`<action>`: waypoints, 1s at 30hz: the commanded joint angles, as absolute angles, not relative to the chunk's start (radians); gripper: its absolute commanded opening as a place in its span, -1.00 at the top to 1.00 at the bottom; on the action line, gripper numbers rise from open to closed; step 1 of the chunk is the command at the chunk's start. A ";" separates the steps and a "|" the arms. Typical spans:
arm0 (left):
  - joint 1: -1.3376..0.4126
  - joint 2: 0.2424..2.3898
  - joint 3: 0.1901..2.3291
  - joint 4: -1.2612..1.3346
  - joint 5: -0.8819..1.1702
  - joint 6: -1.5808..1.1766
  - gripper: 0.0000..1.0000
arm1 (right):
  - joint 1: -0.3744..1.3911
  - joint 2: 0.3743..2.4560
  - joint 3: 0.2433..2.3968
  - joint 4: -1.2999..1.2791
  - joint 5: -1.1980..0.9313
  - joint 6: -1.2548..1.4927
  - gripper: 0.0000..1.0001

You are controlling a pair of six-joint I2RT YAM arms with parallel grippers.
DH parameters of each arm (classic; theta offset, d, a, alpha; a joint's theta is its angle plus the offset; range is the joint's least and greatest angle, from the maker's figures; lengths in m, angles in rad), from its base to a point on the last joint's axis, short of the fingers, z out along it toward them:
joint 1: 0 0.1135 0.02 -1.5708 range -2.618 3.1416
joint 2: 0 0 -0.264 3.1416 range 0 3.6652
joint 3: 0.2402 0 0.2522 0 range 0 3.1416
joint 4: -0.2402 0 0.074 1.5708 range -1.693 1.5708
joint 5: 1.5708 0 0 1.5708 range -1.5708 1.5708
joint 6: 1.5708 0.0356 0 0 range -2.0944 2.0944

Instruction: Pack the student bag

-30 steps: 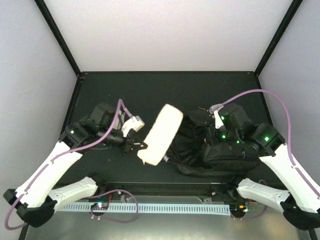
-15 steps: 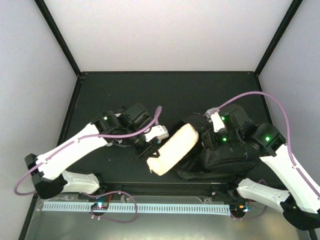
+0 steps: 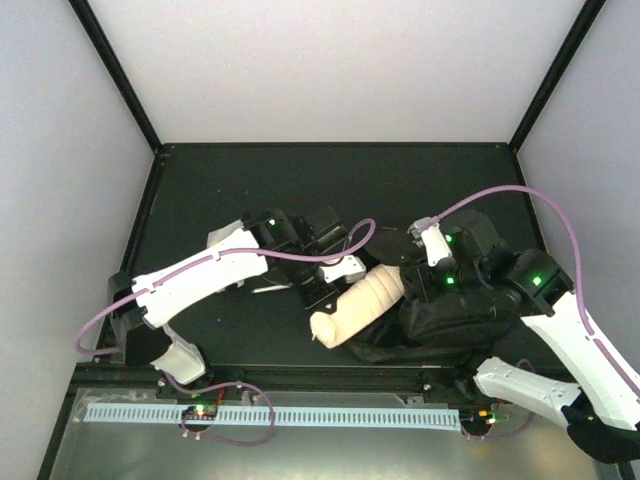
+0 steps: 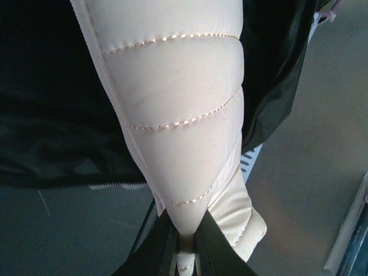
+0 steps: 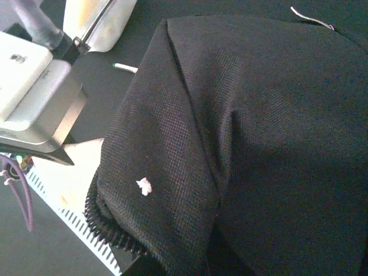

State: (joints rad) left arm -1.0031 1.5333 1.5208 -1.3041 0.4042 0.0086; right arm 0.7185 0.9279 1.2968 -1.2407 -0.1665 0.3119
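Observation:
The student bag [image 3: 455, 318] is a black fabric heap at the right of the table. My right gripper [image 3: 437, 283] is shut on its upper fabric and holds the edge up; in the right wrist view the bag [image 5: 259, 115] hides the fingers. A cream quilted pouch [image 3: 362, 303] lies slanted, its far end tucked under the bag's raised edge. My left gripper [image 3: 320, 297] is shut on the pouch's near end. From the left wrist, the pouch [image 4: 178, 115] runs up from the gripper [image 4: 185, 253] into the dark bag [image 4: 46, 115].
A thin white stick [image 3: 270, 290] lies on the black table left of the pouch, under my left arm. A white toothed strip [image 3: 300, 415] runs along the near edge. Black frame posts and white walls close in the table [image 3: 330, 190].
My left arm has swung right with the pouch, laying it flatter and bringing its far end to the bag's raised edge. The right gripper has kept its hold in place.

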 commanded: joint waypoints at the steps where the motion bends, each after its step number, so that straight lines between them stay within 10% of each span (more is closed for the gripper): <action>1: -1.008 1.568 1.613 -1.266 0.386 0.010 0.97 | 0.722 0.913 1.299 -1.119 -0.262 0.295 0.93; 30: -1.026 1.800 1.644 -0.889 0.082 -0.113 0.97 | 0.724 0.807 1.236 -1.012 -0.226 0.317 0.96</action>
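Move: The left hand already holds the cream pencil case, and the open mouth of the student bag lies about 12 cm to its right, some 3 cm farther out and 12 cm below. The bag's raised black flap, pinched in the right gripper, is roughly 17 cm right and 5 cm ahead, a little higher; the marker lies some 12 cm left, about level fore and aft, 20 cm down. From the right hand the mouth is about 6 cm left, 4 cm back and 16 cm below. The left hand keeps its pinch on the end of the pencil case and carries it right and forward into the bag's mouth, about 9 cm right and 8 cm out, first rising a centimetre or so, then sinking to some 2 cm below its start while the fingers swing about 10 degrees forward and the hand turns slightly counter-clockwise. The right hand keeps the black flap pinched and raised to hold the mouth open, shifting a little left and then about 2 cm forward and back to the right, the fingers staying shut. ##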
